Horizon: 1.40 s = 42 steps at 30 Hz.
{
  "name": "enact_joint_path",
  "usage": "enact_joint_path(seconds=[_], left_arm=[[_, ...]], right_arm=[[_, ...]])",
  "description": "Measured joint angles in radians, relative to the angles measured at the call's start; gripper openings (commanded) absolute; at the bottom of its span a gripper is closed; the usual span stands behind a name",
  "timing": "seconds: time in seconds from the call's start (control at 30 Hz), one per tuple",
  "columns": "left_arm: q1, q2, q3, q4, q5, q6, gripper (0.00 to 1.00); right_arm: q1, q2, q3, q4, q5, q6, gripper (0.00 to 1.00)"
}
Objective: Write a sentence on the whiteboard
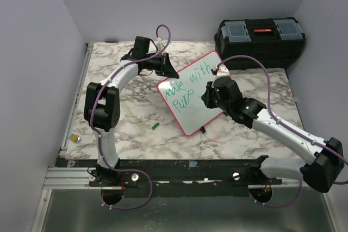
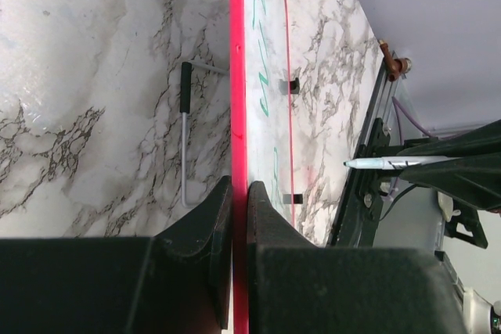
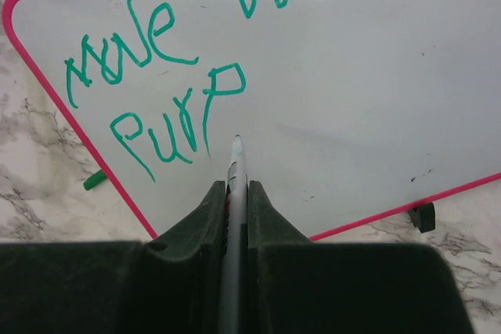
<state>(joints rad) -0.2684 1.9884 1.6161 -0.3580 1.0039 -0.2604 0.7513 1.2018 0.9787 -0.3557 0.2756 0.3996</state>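
The whiteboard (image 1: 197, 110), white with a pink frame, lies tilted on the marble table and carries green writing that reads about "made with Purp". My left gripper (image 1: 169, 72) is shut on its upper left edge; in the left wrist view the fingers (image 2: 215, 224) pinch the pink frame of the whiteboard (image 2: 262, 44). My right gripper (image 1: 209, 95) hovers over the board's middle, shut on a marker (image 3: 236, 163). The marker's tip points at the whiteboard (image 3: 352, 76) just right of the last "p". The same marker (image 2: 391, 163) shows in the left wrist view.
A black toolbox (image 1: 260, 39) stands at the back right. A green marker cap (image 1: 156, 126) lies on the table left of the board. A small object (image 1: 76, 138) sits at the left edge. A thin metal rod with a black grip (image 2: 185, 115) lies beside the board.
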Motion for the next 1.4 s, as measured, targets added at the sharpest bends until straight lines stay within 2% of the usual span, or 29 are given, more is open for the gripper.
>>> enact_joint_path(seconds=[0.33,0.63,1.4], left_arm=[[0.003,0.0,-0.009,0.016,0.003,-0.006,0.0],[0.003,0.0,-0.009,0.017,0.003,-0.007,0.0],[0.003,0.0,-0.009,0.017,0.003,-0.007,0.0]], right_arm=[[0.0,-0.02,-0.079,0.115,0.08,0.072,0.01],[0.0,0.087,-0.079,0.189,0.101,0.075,0.01],[0.0,0.191,-0.035,0.262,0.158,0.049,0.01]])
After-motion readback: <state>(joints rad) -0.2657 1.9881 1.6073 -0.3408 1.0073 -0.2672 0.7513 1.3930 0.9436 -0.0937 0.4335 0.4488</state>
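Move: The blank patch of whiteboard just right of the last letter of "purp" lies about 9 cm ahead of the right hand, 4 cm to its left and 6 cm lower; the held marker's tip is still clear of it. That last letter is some 3 cm farther left and 2 cm nearer. The word "with" sits about 14 cm ahead and 2 cm left of the right hand. From the left hand, the patch is some 9 cm right, 4 cm back and 6 cm below. The marker, still gripped by the right hand, is brought back in to the whiteboard: first the wrist swivels clockwise, in all about 10 degrees, then the hand goes forward about 5 cm and down about 3, until the tip meets the board just right of the last letter of "purp". The left hand holds still, keeping its pinch on the board's edge near the upper left corner. ##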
